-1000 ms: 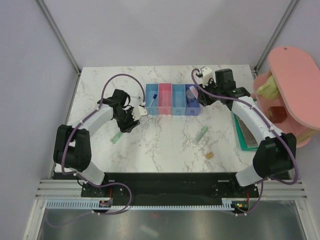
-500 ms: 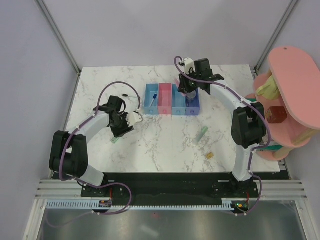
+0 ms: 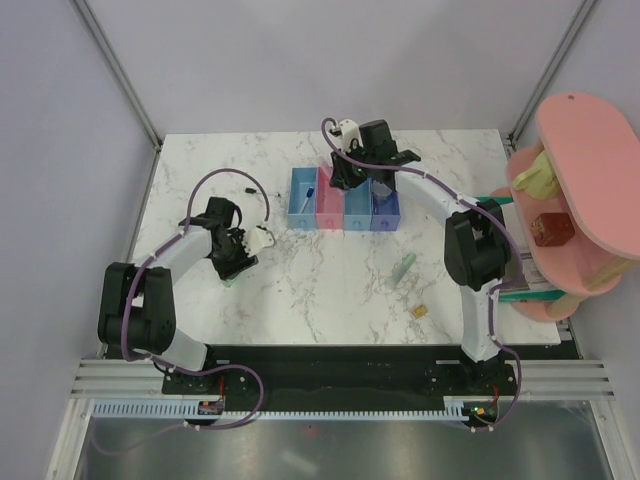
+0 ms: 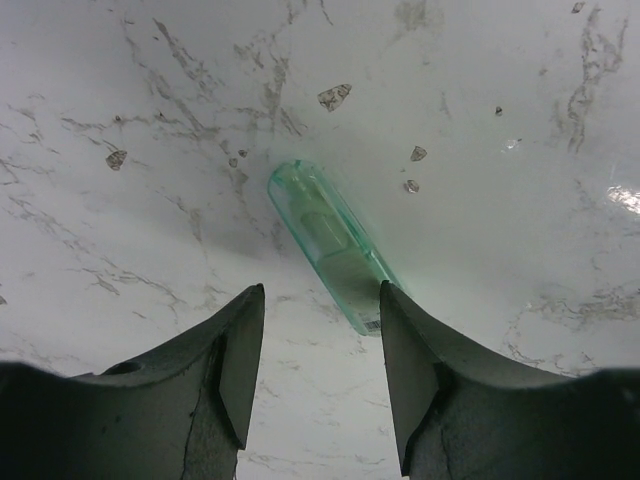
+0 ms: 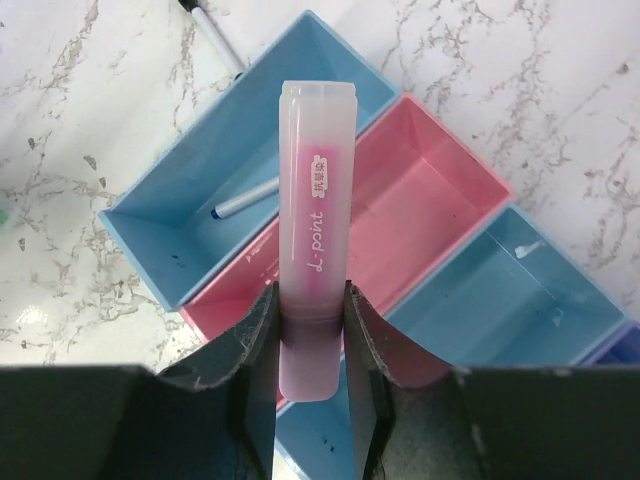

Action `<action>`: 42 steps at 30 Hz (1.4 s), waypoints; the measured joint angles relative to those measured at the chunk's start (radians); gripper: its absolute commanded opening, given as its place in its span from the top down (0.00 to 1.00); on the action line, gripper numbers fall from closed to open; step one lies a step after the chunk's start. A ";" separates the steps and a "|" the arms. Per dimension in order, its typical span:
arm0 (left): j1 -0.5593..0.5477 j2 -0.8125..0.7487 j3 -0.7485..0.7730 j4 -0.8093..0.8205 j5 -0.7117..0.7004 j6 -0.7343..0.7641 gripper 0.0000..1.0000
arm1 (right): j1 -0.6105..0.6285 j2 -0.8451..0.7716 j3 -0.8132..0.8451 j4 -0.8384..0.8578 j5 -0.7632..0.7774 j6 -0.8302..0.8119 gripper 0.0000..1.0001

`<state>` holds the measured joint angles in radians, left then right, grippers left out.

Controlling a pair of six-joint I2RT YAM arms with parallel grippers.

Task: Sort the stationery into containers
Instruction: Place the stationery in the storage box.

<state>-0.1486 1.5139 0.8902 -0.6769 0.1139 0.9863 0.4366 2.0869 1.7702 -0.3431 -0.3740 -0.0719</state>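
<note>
The four joined bins (image 3: pixel 357 212) stand at the table's back middle. My right gripper (image 3: pixel 340 176) is shut on the pink bar (image 5: pixel 316 250) and holds it above the pink bin (image 5: pixel 420 215). A blue-tipped marker (image 5: pixel 245 200) lies in the left light blue bin (image 5: pixel 170 235). My left gripper (image 4: pixel 320 300) is open just above the table, and a pale green bar (image 4: pixel 328 240) lies with its near end between the fingertips. From the top this bar (image 3: pixel 232 278) is at the left. A second pale green bar (image 3: pixel 402 268) and a tan nub (image 3: pixel 419 311) lie right of centre.
A thin pen (image 5: pixel 212 35) lies on the table left of the bins. The big pink shelf (image 3: pixel 580 190) stands at the right edge. A dark green book (image 3: pixel 505 292) lies under the right arm's link.
My right gripper has moved left with the pink bar, from the dark blue bin to above the pink bin. My left gripper has moved left and nearer, over the pale green bar.
</note>
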 measured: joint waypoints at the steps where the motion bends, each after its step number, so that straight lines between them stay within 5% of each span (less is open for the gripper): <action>1: 0.001 0.000 -0.004 0.000 0.001 0.000 0.43 | 0.006 0.007 0.007 0.003 0.000 0.002 0.91; 11: 0.002 0.002 -0.030 0.004 0.028 0.002 0.46 | 0.031 0.069 0.010 0.022 0.002 0.002 0.90; 25: 0.007 0.026 -0.050 0.010 0.053 0.001 0.97 | 0.030 0.069 -0.029 0.053 0.005 0.001 0.86; 37: 0.011 0.026 -0.047 0.006 0.062 0.000 0.98 | 0.031 0.107 -0.029 0.067 0.011 -0.003 0.83; 42: 0.012 0.024 -0.014 -0.022 0.125 -0.023 0.98 | 0.038 0.118 -0.029 0.082 0.011 -0.008 0.73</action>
<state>-0.1364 1.5383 0.8761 -0.6987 0.2386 0.9630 0.4744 2.2047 1.7416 -0.2611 -0.3626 -0.0795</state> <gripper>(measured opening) 0.362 0.344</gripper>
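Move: The left hand hovers open over the green highlighter, whose middle lies level with it, about 2 cm right and 2 cm below; nothing else is close. For the right hand, already holding the pink highlighter, the pink compartment's middle is about 4 cm ahead, 2 cm left and 12 cm below. Level with that middle, the left blue compartment with the blue pen lies 7 cm to its left, the right blue compartment 7 cm to its right. Right lowers the held pink highlighter about 6 cm towards the pink compartment; left sinks back, pinching the green highlighter. ##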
